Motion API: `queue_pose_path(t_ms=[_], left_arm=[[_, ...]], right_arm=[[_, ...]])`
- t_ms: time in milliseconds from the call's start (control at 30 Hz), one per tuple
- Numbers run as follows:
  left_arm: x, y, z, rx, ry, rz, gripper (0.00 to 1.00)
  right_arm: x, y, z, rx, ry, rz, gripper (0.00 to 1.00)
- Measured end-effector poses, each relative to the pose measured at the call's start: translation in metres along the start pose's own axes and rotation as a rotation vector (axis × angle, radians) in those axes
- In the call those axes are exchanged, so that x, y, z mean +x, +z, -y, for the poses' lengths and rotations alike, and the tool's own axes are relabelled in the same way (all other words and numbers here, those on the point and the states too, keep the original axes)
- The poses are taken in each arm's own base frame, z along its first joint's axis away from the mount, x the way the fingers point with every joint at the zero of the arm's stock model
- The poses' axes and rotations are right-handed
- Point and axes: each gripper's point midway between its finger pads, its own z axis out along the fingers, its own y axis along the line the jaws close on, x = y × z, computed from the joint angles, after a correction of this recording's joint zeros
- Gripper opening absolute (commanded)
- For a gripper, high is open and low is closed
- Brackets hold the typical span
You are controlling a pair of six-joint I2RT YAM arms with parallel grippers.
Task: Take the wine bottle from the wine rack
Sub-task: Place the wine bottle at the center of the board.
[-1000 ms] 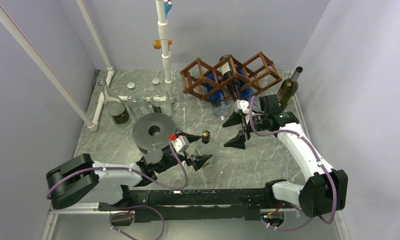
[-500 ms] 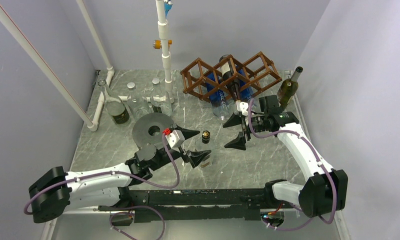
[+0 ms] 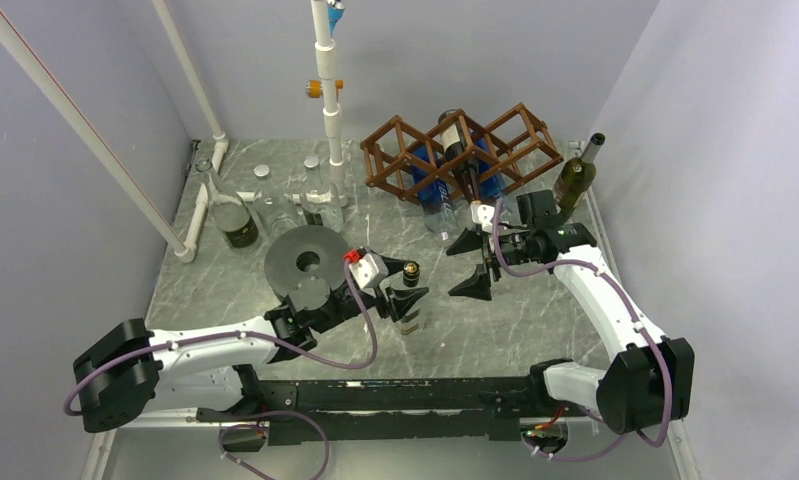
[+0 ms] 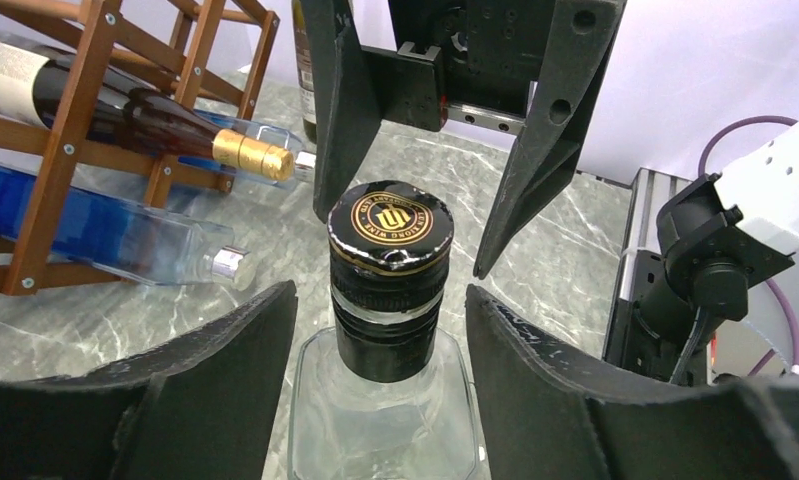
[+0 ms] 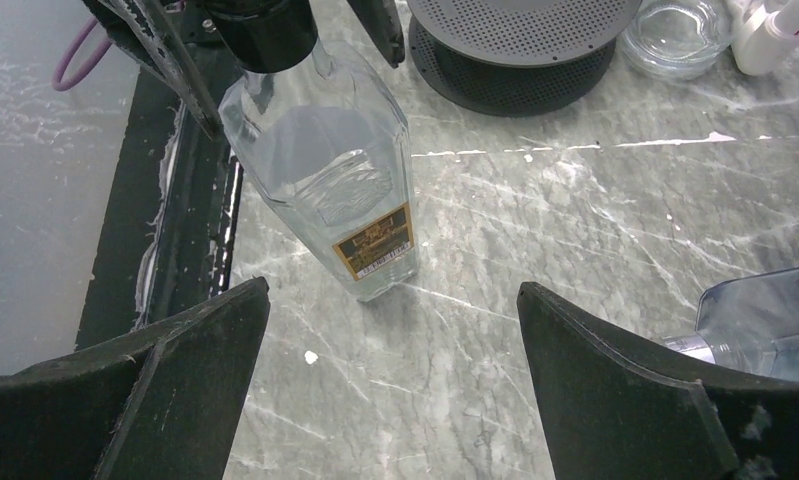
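The brown wine rack [image 3: 495, 140] stands at the back of the table. A dark wine bottle [image 3: 462, 165] with a gold foil top [image 4: 250, 155] lies in it, neck toward me. Below it lies a blue bottle [image 4: 85, 225]. A clear glass bottle with a black cap [image 4: 390, 225] stands upright mid-table. My left gripper [image 3: 407, 285] straddles its neck, jaws apart, with a narrow gap on each side [image 4: 381, 292]. My right gripper [image 3: 453, 270] hangs open just right of that bottle and in front of the rack, holding nothing [image 5: 392, 290].
A grey perforated disc [image 3: 305, 262] sits left of the clear bottle. A green bottle [image 3: 575, 180] stands at the back right by the wall. A glass flask [image 3: 237, 222], small jars [image 3: 310, 165] and a white pipe stand [image 3: 327, 100] fill the back left.
My left arm rose a little, with its fingers around the clear bottle's neck, and the jaws narrowed. The right gripper barely moved.
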Motion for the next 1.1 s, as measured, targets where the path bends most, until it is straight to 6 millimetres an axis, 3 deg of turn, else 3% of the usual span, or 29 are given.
queue_pose_path(t_ms=[267, 367, 400, 700, 900, 1100], left_arm=[[0.000, 0.006, 0.001, 0.011, 0.012, 0.006, 0.32], [-0.001, 0.010, 0.003, 0.023, 0.024, 0.007, 0.04], [-0.001, 0.011, 0.003, 0.026, 0.025, 0.007, 0.00], [-0.002, 0.006, 0.004, 0.024, 0.025, -0.021, 0.00], [-0.008, -0.012, -0.005, -0.034, 0.026, -0.073, 0.00], [-0.027, -0.029, -0.021, -0.127, 0.041, -0.113, 0.00]], right_arm=[[0.001, 0.000, 0.001, 0.000, 0.004, -0.002, 0.98], [0.002, 0.000, 0.001, 0.001, 0.006, -0.005, 0.98], [0.002, 0.000, 0.001, 0.001, 0.006, -0.005, 0.98], [0.003, 0.001, 0.001, -0.001, 0.006, -0.008, 0.98], [0.004, 0.000, -0.001, -0.004, 0.014, -0.013, 0.98], [0.005, 0.000, -0.002, -0.007, 0.018, -0.015, 0.98]])
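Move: The clear bottle with the black cap stands upright with its neck between the left hand's open fingers, its middle some 10 cm below that hand, straight below to within 1 cm to the right. The black disc lies about 23 cm left and 12 cm ahead of this hand; the blue bottle in the rack is roughly 28 cm ahead and 6 cm right, both well below. From the right hand the black-capped bottle is about 8 cm to the left, level with it fore and aft. Rightwards first by only 1 cm, the left hand shuts its half-open fingers and pinches the bottle's neck just under the black cap. After a brief hold it carries the bottle left about 5 cm towards the black disc, rising near 2 cm late on, while the wrist turns slightly counter-clockwise and its left side lifts, each some 5 to 10 degrees. ##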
